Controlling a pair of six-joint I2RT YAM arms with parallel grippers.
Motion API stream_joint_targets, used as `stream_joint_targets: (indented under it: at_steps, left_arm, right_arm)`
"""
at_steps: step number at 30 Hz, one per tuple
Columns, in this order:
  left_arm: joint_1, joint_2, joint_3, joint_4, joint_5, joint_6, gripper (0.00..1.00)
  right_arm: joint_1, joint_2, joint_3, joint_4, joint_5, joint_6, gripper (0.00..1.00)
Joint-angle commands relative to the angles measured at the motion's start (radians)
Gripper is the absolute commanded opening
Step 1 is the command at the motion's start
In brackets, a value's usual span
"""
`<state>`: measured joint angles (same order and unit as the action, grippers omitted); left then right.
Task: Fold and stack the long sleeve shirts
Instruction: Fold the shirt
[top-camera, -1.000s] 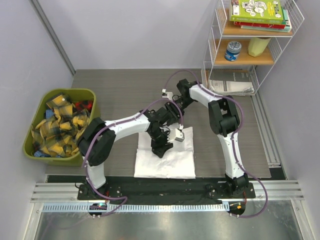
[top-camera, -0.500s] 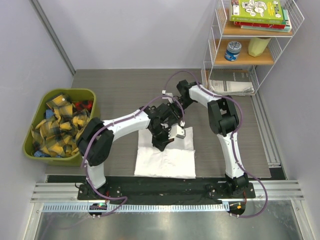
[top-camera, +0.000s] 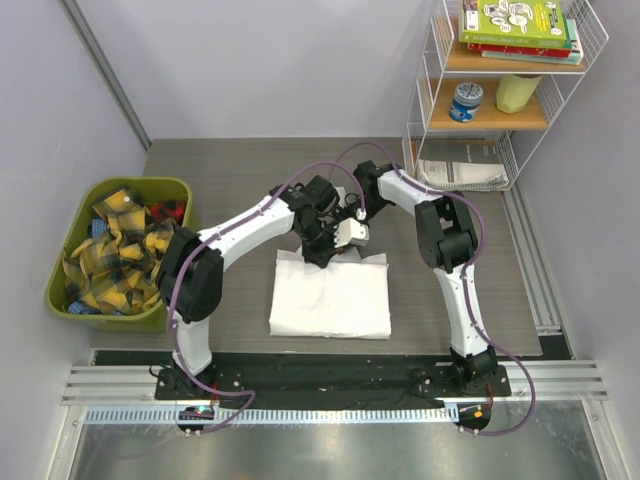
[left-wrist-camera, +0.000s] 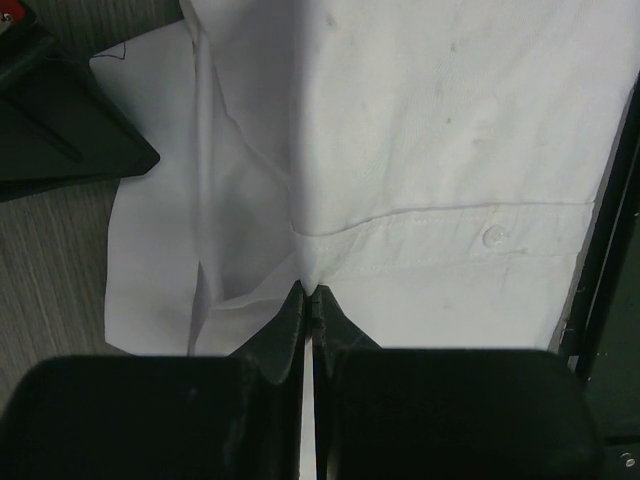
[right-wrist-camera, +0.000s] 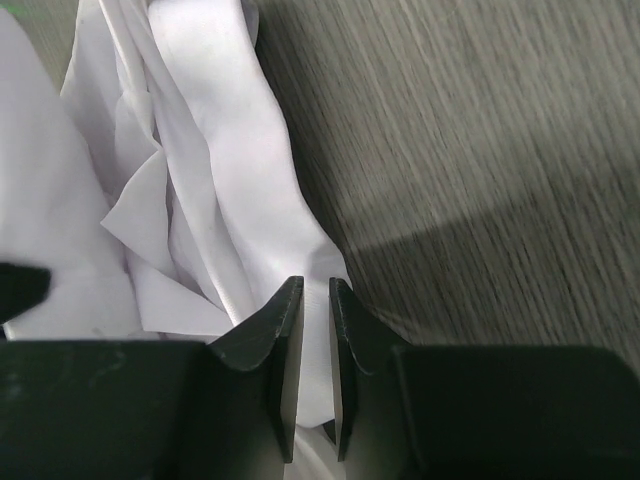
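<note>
A white long sleeve shirt (top-camera: 330, 298) lies partly folded on the grey table, in front of the arm bases. My left gripper (top-camera: 318, 256) is at the shirt's far edge and is shut on a pinch of white fabric (left-wrist-camera: 308, 290); the left wrist view shows the buttoned shirt (left-wrist-camera: 440, 150) spread beyond the fingertips. My right gripper (top-camera: 345, 208) is just past that far edge, with its jaws nearly closed on a bunched strip of the shirt's cloth (right-wrist-camera: 315, 285); loose folds (right-wrist-camera: 190, 180) hang to its left over bare table.
A green bin (top-camera: 60, 290) full of yellow-and-black plaid cloths stands at the left. A white wire shelf (top-camera: 425, 120) with books, a can and papers stands at the back right. A black rail (top-camera: 330, 380) runs along the near edge.
My left gripper has moved toward the far side of the table, drawing the shirt's upper edge with it. The shirt now lies flatter.
</note>
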<state>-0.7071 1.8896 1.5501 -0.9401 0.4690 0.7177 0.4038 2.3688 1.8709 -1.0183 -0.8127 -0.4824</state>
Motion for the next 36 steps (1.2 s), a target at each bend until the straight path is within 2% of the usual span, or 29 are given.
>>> stream_joint_targets:
  at_steps: [1,20,36]
  left_arm:
    - [0.021,0.025,0.050,0.024,-0.036,0.040,0.00]
    - [0.052,0.111,0.157,0.067,-0.099,0.092,0.00]
    - [0.067,0.141,0.140,0.146,-0.109,0.104,0.00]
  right_arm:
    - [0.007,0.001,0.008,-0.020,0.003,-0.031,0.22]
    - [0.007,0.018,0.037,-0.048,-0.005,-0.053,0.20]
    - [0.006,0.040,0.073,-0.062,-0.008,-0.061,0.20]
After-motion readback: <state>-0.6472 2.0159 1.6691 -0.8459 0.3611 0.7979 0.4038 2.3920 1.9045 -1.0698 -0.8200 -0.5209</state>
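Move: The left hand, shut on the middle of the raised flap's leading edge, has the shirt's far edge about 9 cm ahead and roughly 8 cm below, neither left nor right. The right gripper sits at that far edge, some 9 cm ahead, 9 cm to the right and 7 cm lower, while the shirt's near fold lies about 17 cm back and 9 cm below. From the right hand, that same stretch of far edge is about 8 cm to its left, level in depth and about 1 cm lower. The left hand keeps its closed pinch on the flap's edge and carries it forward over the shirt towards the far edge, about 7 cm and slowing at the end, sinking only slightly while the fingertips swing forward by some 10 degrees. The right hand stays low at the far edge with its nearly closed fingers against the cloth, holding that end while the flap comes alongside its fingertips. ##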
